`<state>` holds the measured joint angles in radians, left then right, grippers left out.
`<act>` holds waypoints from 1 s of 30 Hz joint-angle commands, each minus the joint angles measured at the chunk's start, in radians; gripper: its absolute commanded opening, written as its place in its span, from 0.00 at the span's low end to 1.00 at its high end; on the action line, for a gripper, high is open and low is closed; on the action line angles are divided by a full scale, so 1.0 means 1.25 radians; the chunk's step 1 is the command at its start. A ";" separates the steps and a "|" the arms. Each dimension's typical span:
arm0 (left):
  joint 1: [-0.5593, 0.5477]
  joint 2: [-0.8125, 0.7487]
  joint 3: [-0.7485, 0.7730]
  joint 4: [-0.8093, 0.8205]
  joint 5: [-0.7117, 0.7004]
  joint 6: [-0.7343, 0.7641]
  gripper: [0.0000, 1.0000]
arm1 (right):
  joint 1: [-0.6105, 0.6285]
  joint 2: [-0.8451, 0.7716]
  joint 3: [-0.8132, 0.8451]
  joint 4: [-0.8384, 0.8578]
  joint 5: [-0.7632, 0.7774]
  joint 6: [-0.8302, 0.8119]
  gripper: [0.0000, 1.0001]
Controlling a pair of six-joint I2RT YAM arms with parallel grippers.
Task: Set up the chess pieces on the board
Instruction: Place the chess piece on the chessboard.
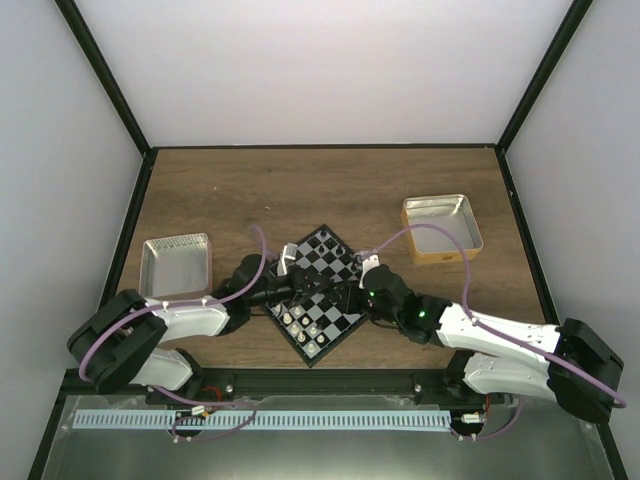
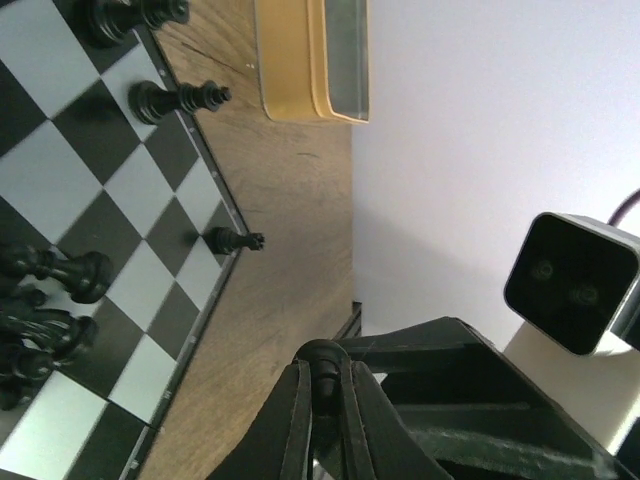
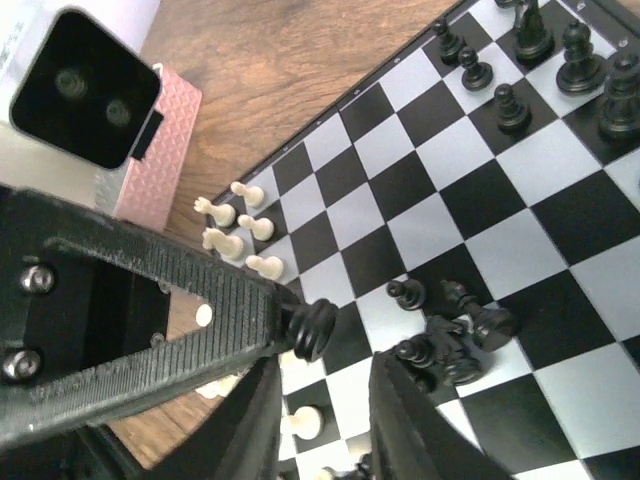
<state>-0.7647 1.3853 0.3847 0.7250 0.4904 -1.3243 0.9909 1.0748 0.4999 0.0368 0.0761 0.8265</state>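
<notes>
The board (image 1: pixel 341 312) lies as a diamond between both arms. My left gripper (image 2: pixel 325 372) is shut on a black chess piece (image 2: pixel 324 358); the right wrist view shows that piece (image 3: pixel 311 329) poking out of the left gripper's ribbed fingers (image 3: pixel 170 300), low over the board. Right beside it, my right gripper (image 3: pixel 322 405) stands open with nothing between its fingers. A heap of toppled black pieces (image 3: pixel 457 340) lies on the board (image 3: pixel 400 200) just right of it. White pieces (image 3: pixel 236 222) stand along one edge, and black pieces (image 3: pixel 545 45) along the far one.
A tan-rimmed metal tray (image 1: pixel 441 230) sits at the back right. A second metal tray (image 1: pixel 177 264) sits on the left; the right wrist view shows its pink rim (image 3: pixel 160 150). The two grippers (image 1: pixel 320 285) nearly touch above the board's middle. Dark frame posts edge the table.
</notes>
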 commanded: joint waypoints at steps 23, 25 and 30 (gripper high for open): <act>-0.117 0.320 0.622 -0.911 -0.536 0.618 0.04 | 0.004 -0.211 0.041 -0.515 0.476 0.271 0.62; -0.118 0.336 0.633 -0.915 -0.538 0.618 0.04 | 0.003 -0.238 0.027 -0.512 0.480 0.267 0.62; -0.119 0.376 0.648 -0.906 -0.536 0.628 0.04 | 0.003 -0.257 0.010 -0.510 0.478 0.264 0.63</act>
<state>-0.9108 1.8229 1.1591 -0.3878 -0.1532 -0.5686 0.9916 0.7662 0.5308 -0.5686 0.6121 1.1370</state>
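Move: The left hand has a black chess piece pinched. The piece seems bound for the free square beside the third pawn, about 9 cm ahead of the left hand, 2 cm right and 12 cm below. That pawn stands some 11 cm ahead, the queen 11 cm ahead and 4 cm right, and the loose black pieces about 4 cm ahead, all on the board below. From the right hand, the same square lies about 9 cm ahead and 1 cm right. Forward first, about 8 cm and bowing slightly right, then down some 8 cm, the left hand carries the pinched piece towards the pawn row, rolling its fingers from pointing right to mostly down, roughly 65 degrees. The right hand opens wide, lets go of the piece and backs off about 14 cm to the right, dipping 3 cm and rising again as it turns clockwise. ##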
